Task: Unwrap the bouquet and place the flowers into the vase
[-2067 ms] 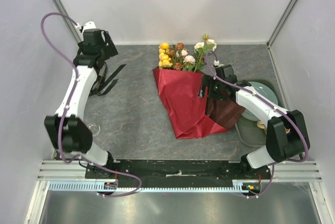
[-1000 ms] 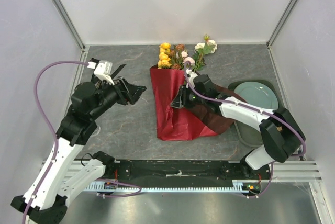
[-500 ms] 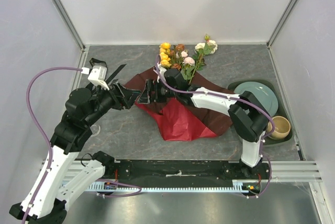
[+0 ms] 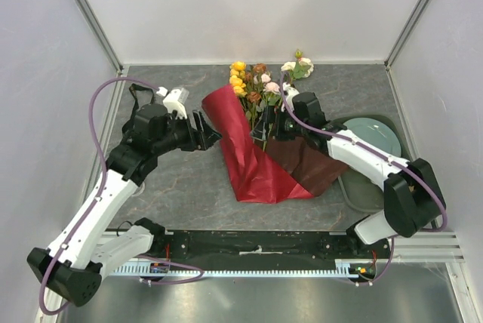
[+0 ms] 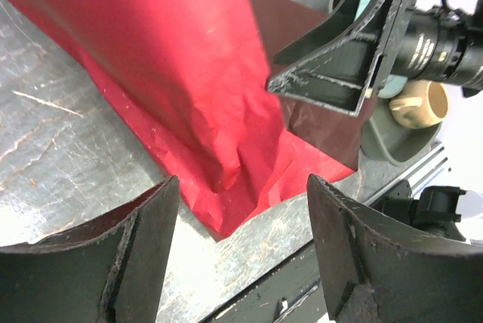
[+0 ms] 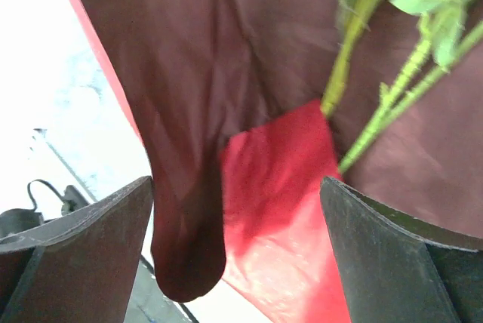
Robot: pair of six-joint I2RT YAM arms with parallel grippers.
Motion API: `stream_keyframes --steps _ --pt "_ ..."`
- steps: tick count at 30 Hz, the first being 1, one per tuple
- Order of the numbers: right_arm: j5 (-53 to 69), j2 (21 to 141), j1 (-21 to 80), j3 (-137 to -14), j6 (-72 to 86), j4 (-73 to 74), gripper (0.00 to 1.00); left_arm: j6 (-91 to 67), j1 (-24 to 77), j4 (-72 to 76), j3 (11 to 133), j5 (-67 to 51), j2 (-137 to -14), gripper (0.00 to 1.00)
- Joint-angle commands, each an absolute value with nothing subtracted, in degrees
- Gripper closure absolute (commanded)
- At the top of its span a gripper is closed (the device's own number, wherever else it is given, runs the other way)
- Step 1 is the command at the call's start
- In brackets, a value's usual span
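Note:
The bouquet lies unwrapped at the table's middle. Its flowers (image 4: pixel 260 80), yellow, pink, cream and rust, point to the back wall, and their green stems (image 6: pixel 355 74) run down onto the paper. The red wrapping paper (image 4: pixel 245 149) is folded up on the left, with a darker maroon sheet (image 4: pixel 306 163) spread to the right. My left gripper (image 4: pixel 207 132) is open beside the red paper's (image 5: pixel 173 59) left edge, touching nothing. My right gripper (image 4: pixel 266 127) is open over the stems, and a maroon fold (image 6: pixel 189 187) hangs loose between its wide jaws. The vase does not show.
A pale green plate (image 4: pixel 383 136) sits on a dark tray at the right, partly under my right arm. A beige mug (image 5: pixel 415 104) stands on that tray. A black ribbon loop (image 4: pixel 136 90) lies at the back left. Walls close in on three sides.
My right gripper has risen, still open, over the stems. The red flap now stands folded at the left. My left gripper has moved toward it.

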State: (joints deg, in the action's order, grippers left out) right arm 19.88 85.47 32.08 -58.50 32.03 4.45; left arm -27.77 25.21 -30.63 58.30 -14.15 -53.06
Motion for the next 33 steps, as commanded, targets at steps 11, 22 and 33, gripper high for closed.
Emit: stream_keyframes --steps 11,22,33 --pt "26.20 96.76 45.60 -65.72 36.82 -4.74 0.02 -27.78 25.31 -26.45 56.77 -11.87 -43.79 0.27" --pt "21.01 106.79 56.69 -78.84 36.39 -0.10 0.02 -28.12 25.22 -31.47 58.10 -5.72 -39.90 0.26" --pt "15.73 91.50 46.25 -66.90 31.20 7.29 0.02 -29.09 25.31 -30.24 56.43 -10.63 -47.10 0.26"
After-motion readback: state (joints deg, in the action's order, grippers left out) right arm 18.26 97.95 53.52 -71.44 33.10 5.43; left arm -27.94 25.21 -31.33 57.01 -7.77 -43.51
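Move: Roughly 8 cm to the right hand's left and 4 cm back is the middle of the red wrapper flap still standing on its left side, some 8 cm lower. The yellow flowers lie about 14 cm ahead and 8 cm left; the already opened brown flap is 13 cm right and 11 cm back, both near table level. From the left hand, the standing flap is about 7 cm right, level fore and aft, and well below. Sweeping left and back from beside the flower stems, the right hand goes about 20 cm left and 11 cm back across the standing flap's place, wide open, a few centimetres lower and turning some 25 degrees counter-clockwise, to fold the flap outward; then it starts back right, rising slightly. The open left hand dips briefly, then lifts and draws back left out of the way. ##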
